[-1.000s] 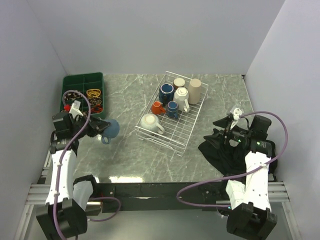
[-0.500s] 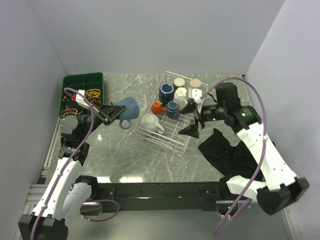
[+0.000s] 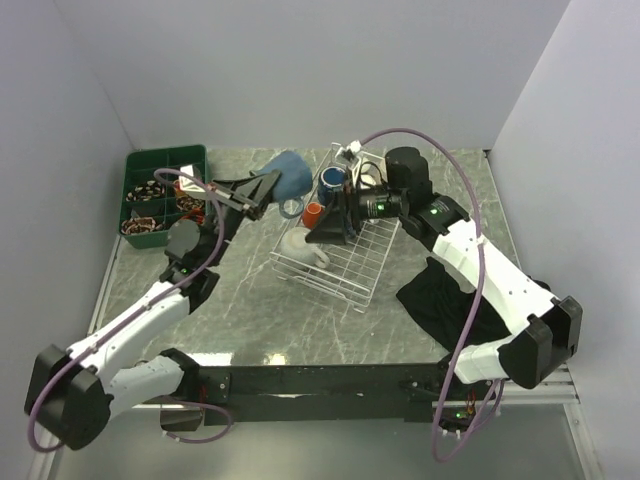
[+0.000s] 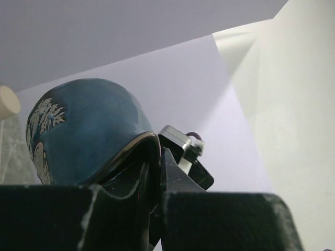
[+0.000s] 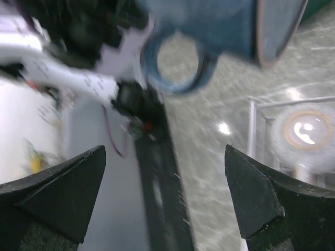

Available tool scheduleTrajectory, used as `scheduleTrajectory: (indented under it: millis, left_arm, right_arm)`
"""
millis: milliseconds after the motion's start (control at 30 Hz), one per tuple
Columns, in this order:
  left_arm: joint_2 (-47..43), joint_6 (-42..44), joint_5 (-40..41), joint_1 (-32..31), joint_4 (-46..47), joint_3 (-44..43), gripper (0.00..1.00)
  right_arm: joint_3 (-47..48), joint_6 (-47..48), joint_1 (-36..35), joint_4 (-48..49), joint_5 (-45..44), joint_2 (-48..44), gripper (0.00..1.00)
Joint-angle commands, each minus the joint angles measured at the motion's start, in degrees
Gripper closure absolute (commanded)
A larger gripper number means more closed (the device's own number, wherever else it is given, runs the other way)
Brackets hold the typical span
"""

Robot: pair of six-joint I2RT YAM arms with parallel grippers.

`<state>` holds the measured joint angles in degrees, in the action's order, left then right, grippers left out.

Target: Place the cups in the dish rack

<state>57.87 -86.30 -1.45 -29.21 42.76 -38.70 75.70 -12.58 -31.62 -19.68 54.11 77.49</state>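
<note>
My left gripper (image 3: 262,192) is shut on the rim of a blue mug (image 3: 286,176) and holds it in the air, tilted on its side, just left of the dish rack (image 3: 372,262). In the left wrist view the mug (image 4: 89,130) has a white pattern, and its rim is pinched between my jaws (image 4: 159,151). My right gripper (image 3: 320,228) is open and empty over the rack's left side, facing the mug. The right wrist view shows the mug (image 5: 230,23) and its ring handle (image 5: 175,63) above my open gripper (image 5: 165,175). A dark blue cup (image 3: 333,178), an orange cup (image 3: 313,213) and a white mug (image 3: 298,243) stand in the rack. Other cups are hidden by my right arm.
A dark green compartment tray (image 3: 160,162) with small items stands at the back left. A black cloth (image 3: 445,300) lies at the right of the rack. The white mug also shows in the right wrist view (image 5: 303,130), blurred.
My left arm has lifted the blue mug up and right towards the rack. My right arm has swung from the right over the rack, its open gripper now facing the mug.
</note>
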Motion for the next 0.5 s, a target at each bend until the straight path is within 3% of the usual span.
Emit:
scheduleTrajectory:
  millis: [0, 267, 467]
  left_arm:
    - [4.43, 0.16, 8.92, -3.65, 16.9, -6.47, 0.99]
    - [13.76, -0.53, 10.15, -8.23, 26.92, -10.96, 0.99]
    - [17.19, -0.01, 11.3, -10.69, 29.3, -12.45, 0.99]
  right_arm:
    - [-1.16, -25.19, -0.2, 16.07, -1.55, -0.06, 0.0]
    - [-11.25, -53.46, 2.17, 45.02, 3.46, -0.41, 0.0]
    - [-16.03, -66.07, 7.53, 59.74, 3.02, -0.59, 0.02]
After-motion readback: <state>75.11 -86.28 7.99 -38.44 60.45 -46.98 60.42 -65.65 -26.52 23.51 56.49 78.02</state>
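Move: The blue cup is already pinched by its rim in the left gripper, its middle about 3 cm ahead, 4 cm right and 1 cm above that hand; the open right gripper waits some 11 cm right, 3 cm back and 7 cm lower. From the right hand the cup lies about 7 cm left, 6 cm ahead, 8 cm up. Below the right hand by 24 cm, the white mug is 10 cm ahead and 5 cm left, the orange cup 18 cm ahead and 2 cm left. Bring the left gripper about 5 cm right, rising some 3 cm and easing forward, keeping its pinch on the blue cup's rim so the cup comes over the right gripper. Meanwhile raise the open right hand and ease it forward, rolling it about 30 degrees around its leftward-pointing fingers and tipping those up to about level, close under the cup and its handle, without closing. ##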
